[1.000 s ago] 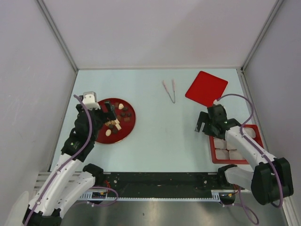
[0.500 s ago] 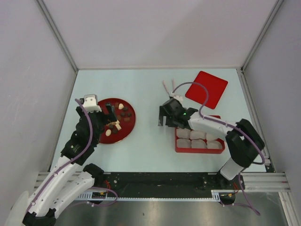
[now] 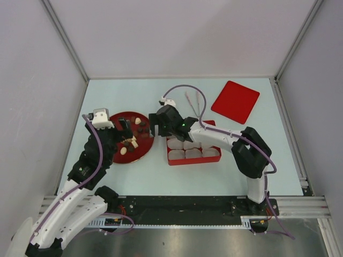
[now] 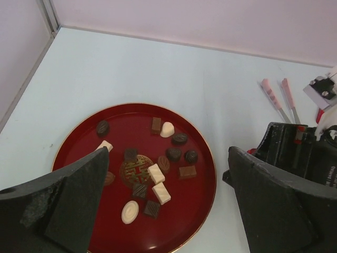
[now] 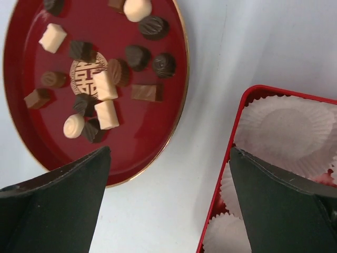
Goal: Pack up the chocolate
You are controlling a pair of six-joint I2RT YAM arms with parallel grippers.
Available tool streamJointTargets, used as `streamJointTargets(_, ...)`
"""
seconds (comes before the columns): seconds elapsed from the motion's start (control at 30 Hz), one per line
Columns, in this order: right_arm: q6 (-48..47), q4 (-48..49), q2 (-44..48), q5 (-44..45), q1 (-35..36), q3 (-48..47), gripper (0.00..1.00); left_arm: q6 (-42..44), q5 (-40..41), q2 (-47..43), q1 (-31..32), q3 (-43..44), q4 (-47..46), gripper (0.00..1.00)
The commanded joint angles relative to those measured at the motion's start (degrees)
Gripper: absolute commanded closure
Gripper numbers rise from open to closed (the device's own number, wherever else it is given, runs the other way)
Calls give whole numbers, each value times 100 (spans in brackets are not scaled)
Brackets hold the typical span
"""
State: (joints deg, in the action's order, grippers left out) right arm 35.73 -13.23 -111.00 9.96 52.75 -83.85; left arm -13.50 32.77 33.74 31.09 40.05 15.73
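Note:
The chocolate (image 4: 156,174) is several small dark, tan and cream pieces lying on a round red plate (image 4: 200,205). It also shows in the top view (image 3: 132,140) and the right wrist view (image 5: 105,85). My left gripper (image 4: 167,158) hovers open over the plate (image 3: 146,140), nothing between its fingers. My right gripper (image 5: 169,153) is open and empty above the bare strip between the plate (image 5: 142,132) and a red box (image 5: 239,116). From above, the left gripper (image 3: 125,131) and right gripper (image 3: 156,130) stand close together.
The red box (image 3: 193,161) holds white crinkled paper cups (image 3: 185,155) and sits just right of the plate. Pink-handled tongs (image 3: 193,103) lie behind it, and a flat red lid (image 3: 235,100) at the back right. Grey walls enclose the table.
My right arm has swept left from the table's right side to beside the plate, and the red box has moved left with it. The left arm has barely moved.

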Motion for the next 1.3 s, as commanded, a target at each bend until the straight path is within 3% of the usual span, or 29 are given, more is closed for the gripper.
streamJointTargets(0.0,-618,-310,710,145,-116,-281,0,-127,-113,54,46,-77,-175,0)
streamJointTargets(0.1,-838,-1248,1229,436,-396,-158,0,-250,-332,168,37,-103,-193,0)
streamJointTargets(0.27,-883,-1700,2344,490,-1431,1097,0,-250,-509,624,46,55,-140,0)
streamJointTargets(0.5,-945,-1561,3820,-712,-2882,2803,0,-241,-702,1222,37,310,-8,0)
streamJointTargets(0.6,-918,-1323,4042,-1169,-3086,3374,0,-294,-851,1529,37,468,18,0)
streamJointTargets(0.93,-471,-567,4640,-2147,-2973,4517,0,-593,-1589,2725,46,1206,-78,0)
streamJointTargets(1.27,-654,-232,5273,-2366,-1628,4756,0,-540,-1968,4526,107,2567,132,0)
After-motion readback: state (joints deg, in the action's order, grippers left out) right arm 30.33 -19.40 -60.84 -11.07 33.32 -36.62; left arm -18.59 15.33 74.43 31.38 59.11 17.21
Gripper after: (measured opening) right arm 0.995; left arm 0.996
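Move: The right hand hangs just off the red box's left wall. The box's middle lies about 18 cm to its right, 6 cm back and 5 cm below; the plate of chocolates is about 12 cm left and 2 cm back, the tongs some 19 cm right and 16 cm ahead. The left hand is high over the plate's middle; from it the box is about 29 cm right, level and 18 cm lower, the tongs 30 cm right, 21 cm ahead. The right hand comes free of the box's left wall, arcs up and over to the box's right side, nearly 30 cm across, and dips there. It then eases back and left, rising slightly, to end above the box's near right corner. The left hand goes right, forward and down towards the box, about 12 cm to the right, tipping down some 25 degrees. All fingers stay open. ##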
